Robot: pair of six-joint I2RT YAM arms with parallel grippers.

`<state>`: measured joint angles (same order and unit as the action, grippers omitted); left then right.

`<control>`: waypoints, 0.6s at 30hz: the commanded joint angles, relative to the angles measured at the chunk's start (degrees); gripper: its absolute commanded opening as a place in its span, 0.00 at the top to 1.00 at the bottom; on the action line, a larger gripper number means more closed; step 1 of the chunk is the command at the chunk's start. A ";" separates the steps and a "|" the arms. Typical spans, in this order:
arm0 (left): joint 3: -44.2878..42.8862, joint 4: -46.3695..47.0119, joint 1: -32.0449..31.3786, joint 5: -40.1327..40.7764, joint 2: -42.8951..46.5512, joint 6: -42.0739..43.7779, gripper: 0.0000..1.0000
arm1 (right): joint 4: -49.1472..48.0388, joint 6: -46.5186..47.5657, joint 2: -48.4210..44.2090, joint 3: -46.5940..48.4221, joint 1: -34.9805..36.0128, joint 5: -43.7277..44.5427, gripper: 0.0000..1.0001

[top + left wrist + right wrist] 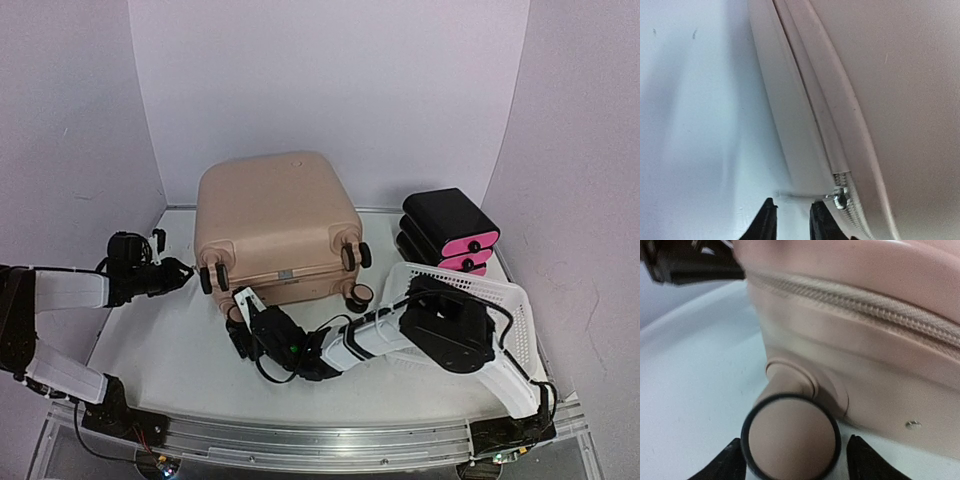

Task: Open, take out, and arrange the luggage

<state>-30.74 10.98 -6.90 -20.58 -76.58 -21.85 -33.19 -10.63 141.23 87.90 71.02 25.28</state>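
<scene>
The pale pink luggage (275,215) lies flat in the middle of the table, wheels toward me. My left gripper (187,269) is at its left corner. In the left wrist view its fingertips (770,220) stand a little apart, and the gripper (792,219) is open just short of the metal zipper pull (840,198), whose thin tab lies past the tips, not gripped. My right gripper (240,316) is at the front left wheel (790,437). The gripper (792,462) is open around that wheel, with a small gap at the right finger (870,465).
A black-and-pink stacked drawer box (450,232) stands at the back right. A white perforated basket (470,285) sits under my right arm at the right. The white wall rises close behind the luggage; the table's left edge lies beside my left arm.
</scene>
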 commanded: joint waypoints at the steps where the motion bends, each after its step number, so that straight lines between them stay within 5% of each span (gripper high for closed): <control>1: -1.60 -4.15 2.16 3.92 9.99 -3.91 0.63 | 23.68 -0.99 -16.83 -2.98 2.02 -4.72 0.12; 3: -1.24 -8.41 2.16 4.14 15.35 -4.45 0.51 | 40.71 -1.60 -22.52 -0.45 2.06 -7.58 0.02; 6: -4.61 -20.97 2.24 5.89 19.41 -2.92 0.41 | 53.79 1.51 -32.53 -1.80 2.00 -11.31 0.02; 12: -10.62 -29.83 2.23 -3.07 24.81 -1.36 0.34 | 65.52 3.22 -51.80 -9.81 -3.77 -7.51 0.02; 18: -17.05 -30.86 1.00 -17.76 22.96 -1.50 0.36 | 70.69 -7.46 -54.90 -6.51 -22.33 -25.33 0.02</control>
<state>-41.67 -18.13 -4.84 -27.27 -52.73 -23.99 29.23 -11.51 83.85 79.59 57.69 10.96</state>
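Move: The suitcase's lower left wheel is between the right hand's loosening fingers, about 1 cm ahead; its upper right wheels stand some 25 cm right, 5 ahead and 12 above, and its lower right wheel 26 right and 5 ahead, level. The zip slider on the suitcase's left side is about 1 cm ahead and 2 right of the left fingertips; from that hand the upper left wheels lie 5 cm back and 4 right, at its height. The suitcase's lower left wheel is let go as the right fingers open fully; that hand backs off about 8 cm while starting right, then climbs some 25 cm and sweeps about 22 cm right towards the upper right wheels, coming forward again at the end. The zip slider is released by the opening left hand, which rises 12 cm and draws back 5. ##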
